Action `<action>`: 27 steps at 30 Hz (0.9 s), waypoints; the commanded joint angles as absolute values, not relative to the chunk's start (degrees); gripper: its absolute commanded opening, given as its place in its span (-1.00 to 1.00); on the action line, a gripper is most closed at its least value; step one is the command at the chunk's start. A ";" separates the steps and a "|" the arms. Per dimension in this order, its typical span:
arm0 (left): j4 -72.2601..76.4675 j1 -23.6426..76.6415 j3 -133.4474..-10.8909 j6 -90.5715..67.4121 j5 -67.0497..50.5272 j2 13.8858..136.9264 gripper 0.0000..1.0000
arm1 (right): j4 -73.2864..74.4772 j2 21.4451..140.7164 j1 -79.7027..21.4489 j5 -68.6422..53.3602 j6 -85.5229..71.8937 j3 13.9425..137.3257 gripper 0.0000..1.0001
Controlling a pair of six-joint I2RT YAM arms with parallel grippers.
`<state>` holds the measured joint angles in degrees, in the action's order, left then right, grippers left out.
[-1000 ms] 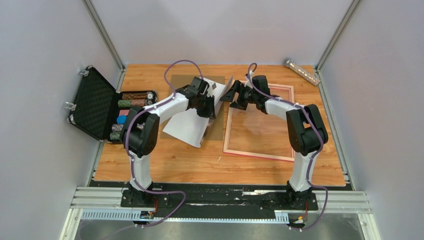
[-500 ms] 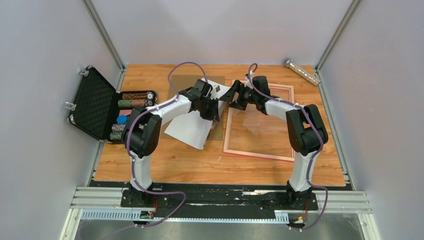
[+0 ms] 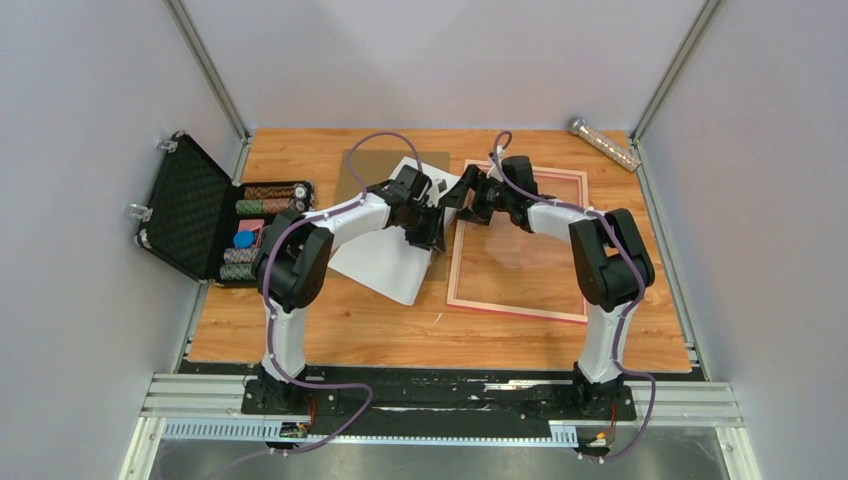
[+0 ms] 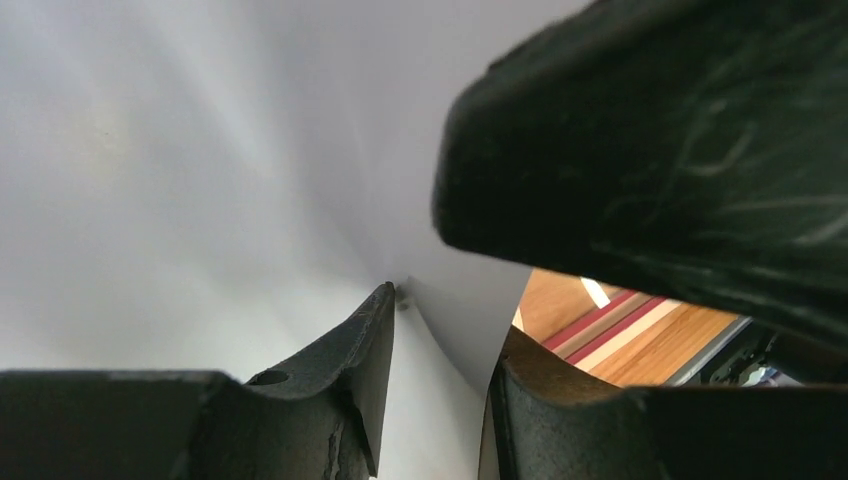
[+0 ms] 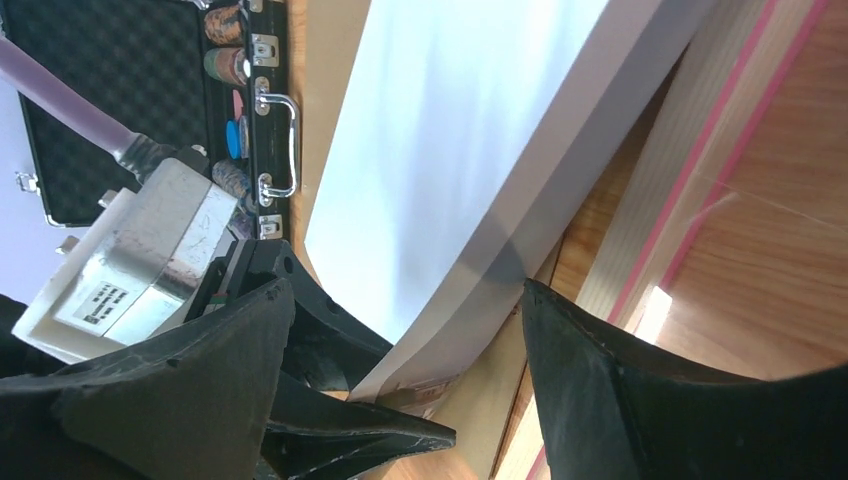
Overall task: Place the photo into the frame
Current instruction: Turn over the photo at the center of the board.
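The photo [image 3: 385, 258] lies white back up, partly on the brown backing board [image 3: 368, 165], just left of the pink frame [image 3: 520, 240] lying flat on the table. My left gripper [image 3: 432, 228] is at the photo's right edge, its jaws apart, with the sheet [image 4: 200, 150] running through the gap between its fingers [image 4: 445, 320]. A strip of the frame [image 4: 610, 320] shows past them. My right gripper [image 3: 453, 196] stands open over the frame's left rail [image 5: 650, 200], its fingers [image 5: 405, 290] straddling the photo's curled edge [image 5: 460, 130] without touching it.
An open black case [image 3: 190, 205] with poker chips [image 3: 265, 200] sits at the table's left edge. A metal bar [image 3: 603, 143] lies at the back right corner. Grey walls close in the table on three sides.
The photo's raised right edge has come down slightly. My left gripper has moved right toward the frame and its jaws have spread. The right gripper shifted slightly left.
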<state>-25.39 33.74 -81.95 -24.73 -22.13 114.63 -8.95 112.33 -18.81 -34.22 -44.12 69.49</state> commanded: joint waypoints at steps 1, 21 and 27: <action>-24.63 34.35 -84.62 -24.61 -23.32 115.13 -0.17 | -11.26 113.24 -19.57 -32.87 -44.96 68.74 0.64; -24.02 34.58 -84.22 -24.18 -26.33 113.90 0.37 | -8.44 114.05 -20.06 -27.78 -42.76 68.37 0.16; -24.07 34.63 -84.31 -23.79 -27.57 113.55 0.60 | -8.35 114.58 -19.97 -27.94 -42.45 68.58 -0.11</action>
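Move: The photo's curled-up right edge runs between the right hand's open fingers, about 1 cm left of the hand point, 1 cm back and 2 cm below. The frame's left bar has its middle some 7 cm back, 2 cm left and 6 cm below the right hand; the brown board under the photo is centred about 2 cm back, 16 cm left and 6 cm below. From the left hand, the curled edge lies roughly 8 cm ahead, 6 cm right and 3 cm above. The photo's raised edge is brought down by the right hand, which sinks about 3 cm with its wide-open fingers towards the frame's left bar, tilting slightly, then stays there and closes them about halfway around the edge. The left hand stays low at the photo's near right part, one fingertip pressing on the white back, and spreads its fingers wide, easing back and right only about 1 cm late on. ##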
